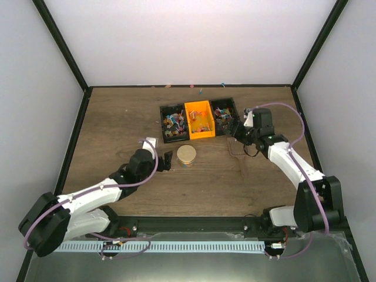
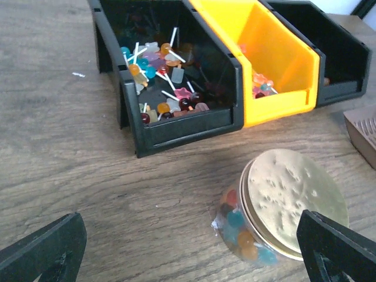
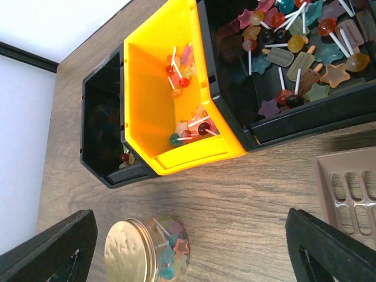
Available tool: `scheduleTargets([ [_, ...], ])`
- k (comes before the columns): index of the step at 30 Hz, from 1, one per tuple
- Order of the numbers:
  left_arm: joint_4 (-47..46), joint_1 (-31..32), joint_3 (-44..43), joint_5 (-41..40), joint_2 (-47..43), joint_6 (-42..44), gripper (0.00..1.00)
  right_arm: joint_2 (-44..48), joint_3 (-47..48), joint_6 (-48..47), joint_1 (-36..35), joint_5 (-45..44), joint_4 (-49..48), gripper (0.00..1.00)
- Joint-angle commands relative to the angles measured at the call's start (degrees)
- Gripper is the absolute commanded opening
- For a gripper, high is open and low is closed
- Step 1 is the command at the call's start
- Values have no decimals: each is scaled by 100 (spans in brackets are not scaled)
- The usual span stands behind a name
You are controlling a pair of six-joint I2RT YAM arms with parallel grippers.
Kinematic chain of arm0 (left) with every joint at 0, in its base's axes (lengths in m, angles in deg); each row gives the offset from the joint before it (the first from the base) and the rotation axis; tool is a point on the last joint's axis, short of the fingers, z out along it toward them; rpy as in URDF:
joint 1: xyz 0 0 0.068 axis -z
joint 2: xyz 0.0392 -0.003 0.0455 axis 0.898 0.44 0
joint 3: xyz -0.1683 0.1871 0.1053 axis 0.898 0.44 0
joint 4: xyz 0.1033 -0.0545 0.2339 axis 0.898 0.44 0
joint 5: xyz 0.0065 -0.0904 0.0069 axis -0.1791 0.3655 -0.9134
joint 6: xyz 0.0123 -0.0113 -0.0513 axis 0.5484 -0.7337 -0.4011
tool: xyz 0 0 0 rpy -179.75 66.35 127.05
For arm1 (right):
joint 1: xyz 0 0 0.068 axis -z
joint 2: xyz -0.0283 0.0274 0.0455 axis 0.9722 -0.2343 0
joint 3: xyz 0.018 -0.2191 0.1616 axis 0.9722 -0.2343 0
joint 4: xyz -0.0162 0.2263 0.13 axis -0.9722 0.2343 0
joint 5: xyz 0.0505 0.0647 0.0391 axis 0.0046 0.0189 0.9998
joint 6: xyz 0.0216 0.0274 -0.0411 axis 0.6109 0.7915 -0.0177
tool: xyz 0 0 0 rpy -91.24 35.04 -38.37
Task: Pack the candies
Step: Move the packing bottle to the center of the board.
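Note:
The candies are small coloured sweets on sticks. Many lie in the left black bin (image 2: 158, 70) and the right black bin (image 3: 294, 53), a few in the orange bin (image 3: 153, 88) between them. More candies (image 2: 238, 226) fill a clear jar with a round gold lid (image 2: 294, 200), which stands on the table in front of the bins (image 1: 187, 155). My left gripper (image 2: 191, 252) is open just left of the jar, with the jar near its right finger (image 2: 338, 247). My right gripper (image 3: 191, 247) is open over bare wood in front of the right bin, holding nothing.
A clear brownish slotted scoop with a long handle lies flat on the table under the right arm. A few stray sweets (image 1: 200, 91) sit near the back wall. The enclosure's white walls and black frame ring the wooden table (image 1: 117, 129).

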Motion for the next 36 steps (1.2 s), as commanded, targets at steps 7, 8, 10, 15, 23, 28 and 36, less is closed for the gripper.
scheduleTargets([
  [7, -2544, 433, 1490, 148, -589, 1513, 100, -635, 137, 69, 2, -32, -243, 89],
  [8, -2679, 436, 1495, 150, -493, 1444, 100, -693, 188, 44, 6, -23, -241, 89],
  [10, -3001, 435, 1496, 489, -125, 1403, 100, -836, 312, -11, 7, -16, -186, 89],
  [15, -4578, 557, 1780, 670, 1288, 1703, 100, -1353, 676, -158, 4, 109, -43, 89],
  [23, -5645, 576, 1349, 1107, 2670, 2031, 100, -1562, 698, -183, 2, 227, 51, 89],
  [28, -5964, 576, 868, 1165, 3416, 2144, 100, -1536, 566, -217, 4, 315, 105, 89],
  [36, -6373, 552, 498, 1287, 4355, 2246, 100, -1489, 498, -379, 15, 231, 337, 89],
])
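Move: The packing bottle stands about 12 cm to the left hand's right, some 2 cm ahead and 8 cm below it. The left black box lies roughly 14 cm ahead of that hand and 8 cm right; the orange bin is about 15 cm ahead and 17 cm right, both some 9 cm below. From the right hand the bottle is about 17 cm left, 9 cm back and 13 cm lower. Open left hand swings 9 cm right, 6 down towards the bottle, turning clockwise; right hand sinks 7 cm. ##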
